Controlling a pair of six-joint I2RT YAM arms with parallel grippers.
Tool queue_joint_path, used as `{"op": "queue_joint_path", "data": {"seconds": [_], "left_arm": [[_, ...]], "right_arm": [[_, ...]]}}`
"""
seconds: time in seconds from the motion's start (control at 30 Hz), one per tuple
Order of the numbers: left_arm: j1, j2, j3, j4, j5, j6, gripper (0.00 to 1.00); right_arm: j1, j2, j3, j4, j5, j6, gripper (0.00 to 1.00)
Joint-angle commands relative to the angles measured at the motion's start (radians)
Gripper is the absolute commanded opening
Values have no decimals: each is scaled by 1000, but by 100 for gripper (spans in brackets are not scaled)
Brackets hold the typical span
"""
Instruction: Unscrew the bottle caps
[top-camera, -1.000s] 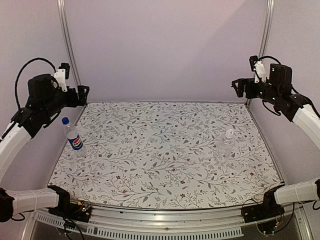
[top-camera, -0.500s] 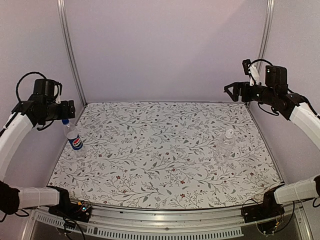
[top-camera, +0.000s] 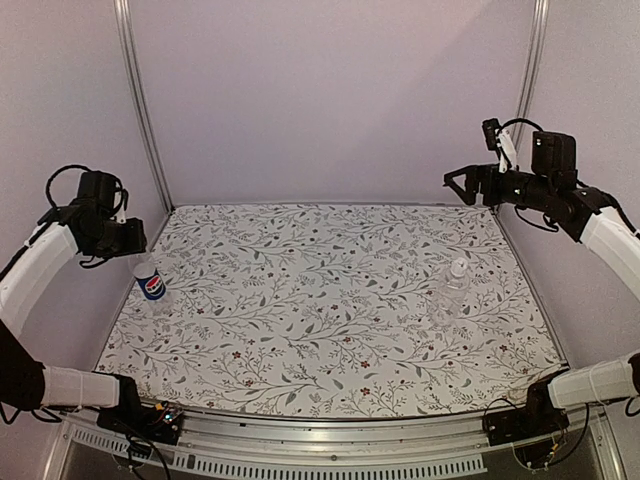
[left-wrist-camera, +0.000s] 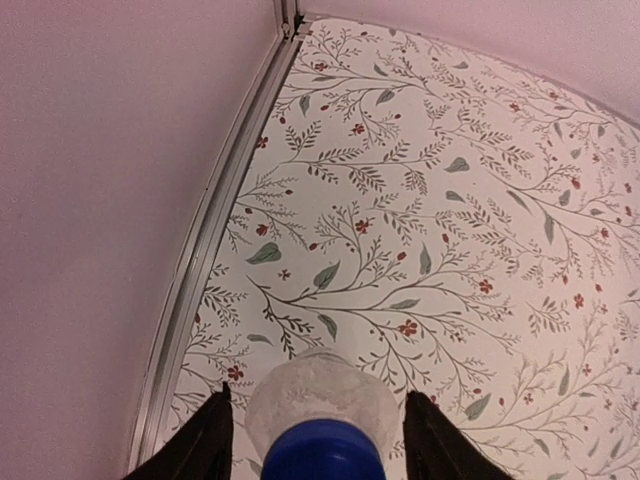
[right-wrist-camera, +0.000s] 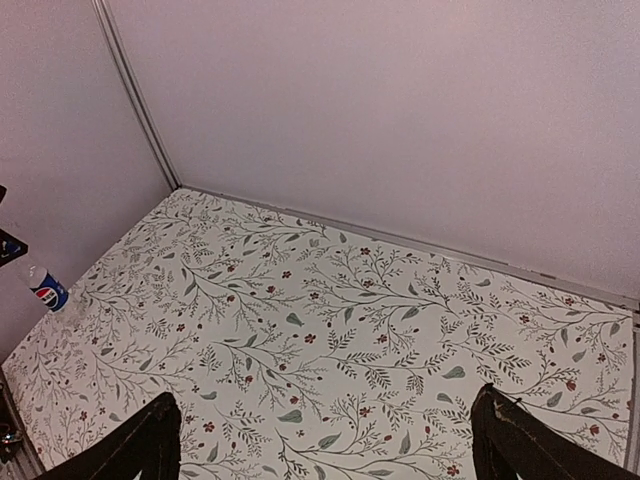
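The Pepsi-labelled bottle (top-camera: 151, 287) stands at the mat's left edge. My left gripper (top-camera: 135, 252) is directly over it and hides its top in the top view. In the left wrist view the blue cap (left-wrist-camera: 325, 458) and the clear bottle shoulder (left-wrist-camera: 320, 390) sit between the two dark fingers (left-wrist-camera: 205, 445) of my left gripper (left-wrist-camera: 318, 393). A gap shows on each side of the cap. The plain bottle (top-camera: 456, 288) with its whitish cap (top-camera: 458, 263) stands right of centre. My right gripper (top-camera: 456, 181) hangs open high above the back right corner, its jaws (right-wrist-camera: 325, 400) holding nothing.
The floral mat (top-camera: 330, 300) covers the table. A metal rail (left-wrist-camera: 215, 230) runs along its left edge, close beside the Pepsi bottle (right-wrist-camera: 45, 291). Pale walls and upright frame posts (top-camera: 140, 110) enclose the back and both sides.
My left arm has come down and forward over the Pepsi bottle, and its jaws have narrowed round the blue cap. The right gripper shifted slightly left earlier and still drifts slowly left.
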Motion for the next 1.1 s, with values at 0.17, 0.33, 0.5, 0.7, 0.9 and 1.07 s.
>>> {"op": "queue_joint_path", "data": {"seconds": [0.17, 0.33, 0.5, 0.7, 0.9, 1.07], "left_arm": [[21, -4, -8, 23, -8, 4, 43], [20, 0, 13, 27, 1, 17, 32], [13, -36, 31, 55, 145, 42, 22], [-51, -132, 19, 168, 444, 26, 16], [-177, -91, 93, 202, 533, 20, 13], [-307, -30, 169, 226, 559, 23, 10]], "right_arm": [[6, -20, -11, 31, -39, 14, 99], [5, -18, -5, 19, -41, 15, 99], [7, -35, 9, 9, -42, 17, 99], [75, -47, 47, 23, -1, 15, 99], [227, 12, 109, 23, 34, -26, 99], [372, 66, 115, 58, 53, -109, 99]]}}
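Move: The blue cap of the Pepsi bottle is already right between the left hand's half-open fingers, practically at the hand point; the upright bottle's middle hangs about 11 cm straight below it. The table's left rail runs about 9 cm to the left of the cap and 21 cm lower. From the right hand, the cap lies some 73 cm to the left, 4 cm back and 14 cm lower; the clear bottle stands about 11 cm back, level sideways, its middle 24 cm down. The left hand stays in place while its fingers close and pinch the blue cap, then carries the Pepsi bottle by it about 16 cm to the right and 10 cm up, away from the left rail, swinging some 35 degrees clockwise and tipping the fingers up a little. The right hand, empty and wide open, holds nearly still and then heads left towards the Pepsi bottle by about 10 cm, drawing back about 5 cm and rising about 4, while turning some 15 degrees counter-clockwise. ##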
